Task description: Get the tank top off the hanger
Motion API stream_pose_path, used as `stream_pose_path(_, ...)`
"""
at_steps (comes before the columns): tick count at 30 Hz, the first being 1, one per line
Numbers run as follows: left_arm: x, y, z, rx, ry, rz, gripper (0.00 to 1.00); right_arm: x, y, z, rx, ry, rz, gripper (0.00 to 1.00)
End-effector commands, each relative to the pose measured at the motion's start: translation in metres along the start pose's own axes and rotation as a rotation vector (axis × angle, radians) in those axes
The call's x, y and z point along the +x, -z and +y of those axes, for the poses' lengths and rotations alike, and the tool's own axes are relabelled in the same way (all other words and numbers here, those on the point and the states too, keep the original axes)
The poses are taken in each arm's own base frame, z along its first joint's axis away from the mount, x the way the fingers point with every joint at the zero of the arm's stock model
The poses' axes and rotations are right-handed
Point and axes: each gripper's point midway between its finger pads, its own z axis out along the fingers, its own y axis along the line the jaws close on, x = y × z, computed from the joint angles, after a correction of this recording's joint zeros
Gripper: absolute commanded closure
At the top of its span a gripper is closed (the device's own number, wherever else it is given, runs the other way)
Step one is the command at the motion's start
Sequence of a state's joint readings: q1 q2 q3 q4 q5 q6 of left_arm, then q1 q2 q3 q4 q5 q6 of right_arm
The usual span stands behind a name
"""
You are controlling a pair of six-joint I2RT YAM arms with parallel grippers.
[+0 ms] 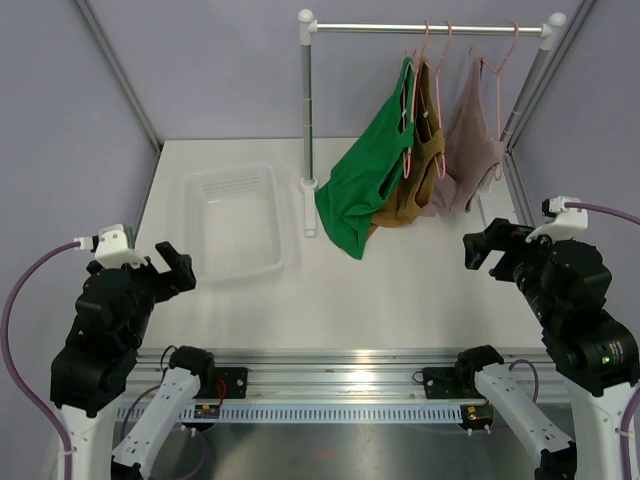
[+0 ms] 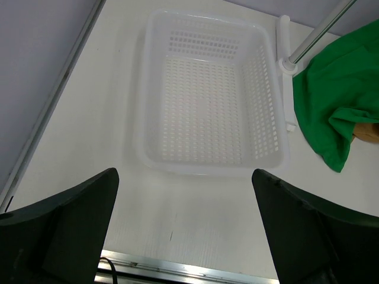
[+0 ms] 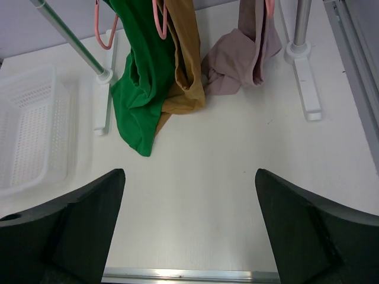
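Observation:
Three tank tops hang on pink hangers (image 1: 437, 45) from a metal rail (image 1: 430, 28) at the back: a green one (image 1: 365, 180), a brown one (image 1: 420, 165) and a mauve one (image 1: 472, 140). The green top's hem reaches the table. They also show in the right wrist view: the green top (image 3: 139, 89), the brown top (image 3: 185, 65), the mauve top (image 3: 243, 50). My left gripper (image 1: 170, 265) is open and empty, well above the table at the near left. My right gripper (image 1: 490, 245) is open and empty at the near right, well short of the clothes.
A white perforated plastic basket (image 1: 232, 220) stands on the table left of the rack; the left wrist view shows its rim (image 2: 207, 168) just ahead of the fingers. The rack's left post (image 1: 307, 110) and feet (image 3: 308, 83) stand on the table. Purple walls enclose the space.

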State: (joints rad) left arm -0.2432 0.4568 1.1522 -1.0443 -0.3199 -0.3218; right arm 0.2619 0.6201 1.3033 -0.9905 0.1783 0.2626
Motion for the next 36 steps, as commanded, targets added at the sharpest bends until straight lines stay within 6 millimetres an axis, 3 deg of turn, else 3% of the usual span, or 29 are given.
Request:
stream_pose_path(1,-0.010,-0.002,-0.002,0.006,0.011,-0.048,0.01,-0.022,0.000,0.014,-0.057,-0.030,-0.075,0.00)
stream_pose_path(5,-0.011,-0.005,-0.005,0.014,0.014,-0.042,0.01,-0.033,-0.003,0.055,-0.266,-0.037,-0.078,0.01)
stream_pose_path(7,-0.011,-0.006,-0.008,0.024,0.015,-0.038,0.01,-0.050,-0.005,0.075,-0.349,-0.081,-0.111,0.01)
stream_pose_path(10,-0.010,-0.007,-0.009,0.030,0.013,-0.031,0.01,-0.070,-0.024,0.099,-0.415,-0.110,-0.091,0.01)
stream_pose_path(11,-0.010,-0.006,-0.009,0.032,0.014,-0.033,0.01,-0.068,-0.045,0.106,-0.412,-0.116,-0.040,0.01)
stream_pose_path(13,-0.009,-0.006,-0.009,0.032,0.014,-0.033,0.01,-0.088,-0.052,0.116,-0.424,-0.133,-0.043,0.00)
stream_pose_path(14,-0.007,-0.007,-0.009,0.030,0.012,-0.027,0.01,-0.086,-0.077,0.117,-0.384,-0.143,0.002,0.05)
stream_pose_path(15,-0.006,-0.007,-0.008,0.031,0.013,-0.029,0.01,-0.101,-0.077,0.121,-0.384,-0.137,-0.020,0.08)
stream_pose_path(16,-0.005,-0.007,-0.008,0.030,0.012,-0.028,0.01,-0.106,-0.087,0.118,-0.347,-0.137,-0.024,0.10)
stream_pose_path(17,-0.004,-0.007,-0.008,0.032,0.012,-0.027,0.01,-0.103,-0.109,0.117,-0.310,-0.133,0.006,0.12)
stream_pose_path(19,-0.001,-0.008,-0.007,0.026,0.007,-0.017,0.01,-0.118,-0.121,0.118,-0.290,-0.109,-0.012,0.21)
stream_pose_path(20,0.000,-0.008,-0.006,0.025,0.008,-0.016,0.01,-0.108,-0.144,0.118,-0.264,-0.093,0.038,0.25)
stream_pose_path(21,0.001,-0.008,-0.006,0.024,0.006,-0.015,0.01,-0.121,-0.145,0.122,-0.264,-0.078,0.017,0.32)
stream_pose_path(23,0.002,-0.006,-0.005,0.026,0.008,-0.020,0.01,-0.115,-0.172,0.119,-0.201,-0.054,0.058,0.34)
stream_pose_path(25,0.005,-0.007,-0.005,0.030,0.010,-0.017,0.01,-0.127,-0.180,0.118,-0.159,-0.033,0.023,0.37)
stream_pose_path(26,0.005,-0.007,-0.006,0.035,0.009,-0.017,0.01,-0.121,-0.194,0.118,-0.142,-0.021,0.041,0.38)
stream_pose_path(28,0.010,-0.010,-0.008,0.044,0.010,0.000,0.01,-0.127,-0.202,0.123,-0.146,-0.008,0.030,0.40)
stream_pose_path(29,0.012,-0.011,-0.009,0.045,0.008,0.005,0.01,-0.114,-0.219,0.123,-0.125,0.006,0.073,0.41)
stream_pose_path(30,0.013,-0.012,-0.009,0.047,0.011,0.007,0.01,-0.122,-0.222,0.125,-0.120,0.020,0.056,0.42)
stream_pose_path(31,0.015,-0.013,-0.009,0.048,0.008,0.010,0.01,-0.114,-0.239,0.121,-0.072,0.039,0.073,0.44)
stream_pose_path(36,0.016,-0.011,-0.011,0.063,0.012,0.008,0.01,-0.121,-0.262,0.119,0.018,0.088,0.035,0.51)
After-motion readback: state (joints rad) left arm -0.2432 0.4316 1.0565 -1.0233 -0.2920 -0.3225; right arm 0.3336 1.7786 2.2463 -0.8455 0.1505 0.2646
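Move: The green tank top, at the near side of its pink hanger, lies about 29 cm ahead of the right hand, 12 cm to its left and 4 cm higher. The brown tank top hangs some 5 cm to the right of it, the mauve one about 10 cm to the right of it, both about 2 cm farther out. From the left hand, the green top is roughly 33 cm ahead, 38 cm right and 8 cm up. Right hand reaches about 28 cm forward, 12 left, half closing astride green tank top's hanger; left sinks 3. ##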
